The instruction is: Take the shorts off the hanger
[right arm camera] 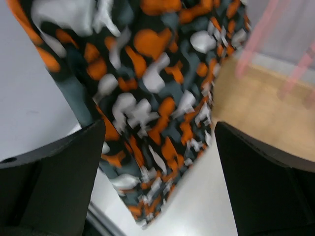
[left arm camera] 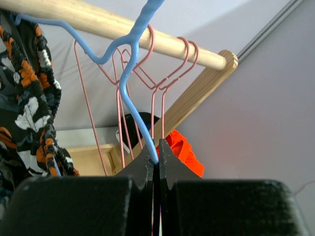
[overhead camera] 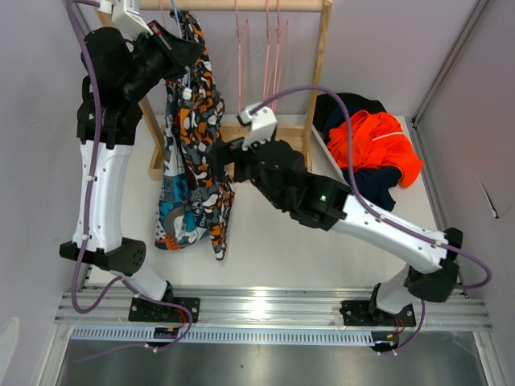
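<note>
Camouflage shorts (overhead camera: 201, 153) in orange, grey and white hang from a blue hanger (left arm camera: 129, 78) on the wooden rail (left arm camera: 123, 34). Teal-orange-white print shows on part of them. My left gripper (left arm camera: 157, 156) is shut on the blue hanger's wire, up by the rail (overhead camera: 181, 48). My right gripper (overhead camera: 219, 159) is open, its fingers (right arm camera: 64, 162) either side of the camouflage shorts (right arm camera: 157, 98) without closing on them. Bright orange shorts (overhead camera: 374, 145) lie on black and navy ones (overhead camera: 374, 186) at the right.
Several empty pink hangers (left arm camera: 162, 78) hang on the rail to the right of the blue one. The wooden rack's upright (overhead camera: 320, 64) and base (overhead camera: 241, 137) stand behind the shorts. Grey walls close in left and right.
</note>
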Tool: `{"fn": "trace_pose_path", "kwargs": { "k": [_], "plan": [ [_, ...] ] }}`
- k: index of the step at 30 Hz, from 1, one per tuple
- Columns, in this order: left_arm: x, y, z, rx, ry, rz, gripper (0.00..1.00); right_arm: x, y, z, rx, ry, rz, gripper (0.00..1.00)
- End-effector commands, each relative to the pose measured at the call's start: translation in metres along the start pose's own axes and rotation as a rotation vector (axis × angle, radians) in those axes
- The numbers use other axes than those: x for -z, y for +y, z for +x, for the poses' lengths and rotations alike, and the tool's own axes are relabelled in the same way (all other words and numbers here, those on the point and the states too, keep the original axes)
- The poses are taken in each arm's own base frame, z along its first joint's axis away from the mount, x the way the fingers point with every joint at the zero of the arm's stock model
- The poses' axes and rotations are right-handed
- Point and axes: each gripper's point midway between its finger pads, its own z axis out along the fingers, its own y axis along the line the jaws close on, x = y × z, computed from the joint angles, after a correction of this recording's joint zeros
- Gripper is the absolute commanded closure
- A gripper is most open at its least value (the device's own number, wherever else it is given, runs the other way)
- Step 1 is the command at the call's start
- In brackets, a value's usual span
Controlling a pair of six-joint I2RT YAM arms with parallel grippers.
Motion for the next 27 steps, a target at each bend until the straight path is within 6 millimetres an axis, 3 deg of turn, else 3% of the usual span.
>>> {"fn": "trace_pose_path", "kwargs": {
  "k": [1, 3, 7, 19, 21, 22, 24, 25, 27],
  "plan": [
    [0.027, -0.048, -0.036, -0.053, -0.138, 0.144, 1.00, -0.012, 0.028, -0.035, -0.019, -0.078, -0.036, 0.01],
    [0.030, -0.051, -0.037, -0.052, -0.139, 0.153, 1.00, -0.013, 0.040, -0.046, -0.042, -0.097, -0.057, 0.01],
    [0.033, -0.055, -0.040, -0.052, -0.143, 0.165, 1.00, -0.019, 0.062, -0.034, -0.047, -0.081, -0.079, 0.00],
    [0.044, -0.066, -0.041, -0.032, -0.143, 0.198, 1.00, -0.040, 0.076, -0.002, -0.059, -0.044, -0.083, 0.00],
    [0.047, -0.069, -0.041, -0.023, -0.142, 0.209, 1.00, -0.049, 0.078, 0.007, -0.023, -0.048, -0.088, 0.14],
    [0.048, -0.069, -0.041, -0.020, -0.141, 0.210, 1.00, -0.052, 0.081, 0.009, -0.012, -0.047, -0.103, 0.45],
    [0.051, -0.069, -0.040, -0.021, -0.146, 0.206, 1.00, -0.063, 0.085, 0.019, 0.005, -0.033, -0.105, 0.85],
    [0.053, -0.069, -0.041, -0.025, -0.151, 0.207, 1.00, -0.065, 0.087, 0.022, 0.009, -0.023, -0.104, 1.00],
    [0.053, -0.067, -0.040, -0.030, -0.150, 0.200, 1.00, -0.064, 0.091, 0.036, 0.030, 0.013, -0.104, 1.00]
  ]
}}
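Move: The black-and-orange patterned shorts hang about 7 cm to the left of the open right hand and 4 cm ahead, their middle some 3 cm lower; the teal patterned shorts hang about 5 cm left of them. The blue hanger in the left hand's shut fingers is roughly 14 cm ahead of the right hand, 6 cm left and 14 cm higher. From the left hand, the black-and-orange shorts' middle lies some 10 cm back, 1 cm left and 17 cm below. The right hand sweeps left into the hanging black-and-orange shorts, about 10 cm in all, rising a little at first and then sinking to end some 2 cm lower, and near the end its wide-open fingers shut on a fold of the cloth while still travelling left. Meanwhile the left hand keeps its pinch on the blue hanger above and eases back about 2.5 cm, turning hardly at all. ##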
